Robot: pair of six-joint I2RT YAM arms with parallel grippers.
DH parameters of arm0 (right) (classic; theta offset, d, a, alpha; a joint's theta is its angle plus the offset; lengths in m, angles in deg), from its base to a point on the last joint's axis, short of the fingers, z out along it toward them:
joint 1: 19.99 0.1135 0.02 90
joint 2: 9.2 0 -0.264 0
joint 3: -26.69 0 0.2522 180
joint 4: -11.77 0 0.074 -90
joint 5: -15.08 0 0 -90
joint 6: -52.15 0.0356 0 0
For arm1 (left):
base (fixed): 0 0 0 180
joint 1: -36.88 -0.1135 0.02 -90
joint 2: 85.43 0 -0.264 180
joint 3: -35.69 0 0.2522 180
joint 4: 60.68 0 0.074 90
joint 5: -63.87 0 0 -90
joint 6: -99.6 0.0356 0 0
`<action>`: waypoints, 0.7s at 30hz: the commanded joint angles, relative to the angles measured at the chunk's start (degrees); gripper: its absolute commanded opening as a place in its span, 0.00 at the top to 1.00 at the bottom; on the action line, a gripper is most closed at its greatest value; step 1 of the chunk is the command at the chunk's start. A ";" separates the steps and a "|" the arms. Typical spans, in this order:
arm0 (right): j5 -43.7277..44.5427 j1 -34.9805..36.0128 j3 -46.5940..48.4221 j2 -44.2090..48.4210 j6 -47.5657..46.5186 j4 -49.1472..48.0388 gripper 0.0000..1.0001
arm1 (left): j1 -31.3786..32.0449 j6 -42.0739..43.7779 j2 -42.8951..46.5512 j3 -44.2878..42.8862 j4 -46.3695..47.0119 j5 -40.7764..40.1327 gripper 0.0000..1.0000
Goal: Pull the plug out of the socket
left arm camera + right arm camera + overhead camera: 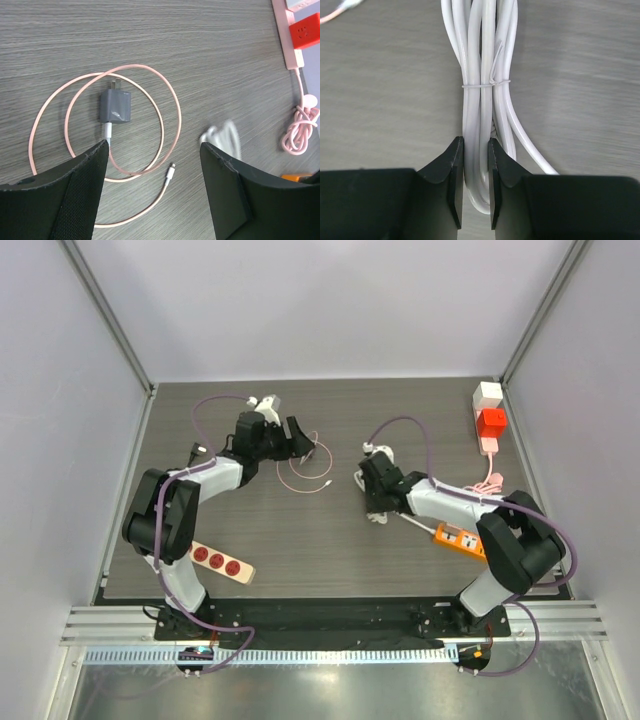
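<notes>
A grey charger plug (115, 106) lies loose on the table with its prongs bare, inside its looped pink cable (165, 107). In the top view the plug (310, 452) is just right of my left gripper (296, 436). That gripper (154, 147) is open and empty, hovering over the loop. My right gripper (475, 170) is shut on a tied white cable bundle (481, 95), mid-table (375, 502). An orange socket strip (459, 539) lies right of it. A pink socket strip (490, 436) at the back right carries a white plug (487, 393) and a red plug (491, 422).
A white power strip with three red sockets (222, 562) lies near the left arm's base. A coiled pink cord (488, 483) trails from the pink strip. The cable's small white connector (171, 171) lies on the table near my left gripper. Walls close the table's sides.
</notes>
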 commanded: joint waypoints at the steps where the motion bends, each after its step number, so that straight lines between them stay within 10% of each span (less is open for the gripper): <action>1: -6.18 7.64 -2.59 0.32 5.82 1.25 0.99 | -0.23 -1.06 2.70 0.36 4.43 1.84 0.26; 14: -6.45 29.54 1.97 -3.28 14.87 -1.74 0.95 | -0.23 -1.50 16.49 8.35 -0.57 -9.93 0.28; 21: 2.14 29.64 2.50 4.88 15.14 4.75 0.31 | -0.15 -2.54 23.17 11.07 -2.87 -10.21 0.28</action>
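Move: Out over the middle of the table, the right hand already grips the near end of the white cable bundle; the bare patch it is taken to lies about 14 cm back and 15 cm left. From this hand the beige socket strip is some 42 cm left and 14 cm back, the orange socket, tethered by the white cable, about 24 cm right and 10 cm back. For the empty left hand, the grey charger sits about 3 cm ahead, 1 cm right and 9 cm below. Dragging the white cable bundle low over the table, the right hand sweeps about 20 cm diagonally back and left, towards the beige socket strip, turning some 20 degrees counter-clockwise, then opens and lets go. Meanwhile the open left hand rises roughly 8 cm, drawing back and left away from the grey charger. ##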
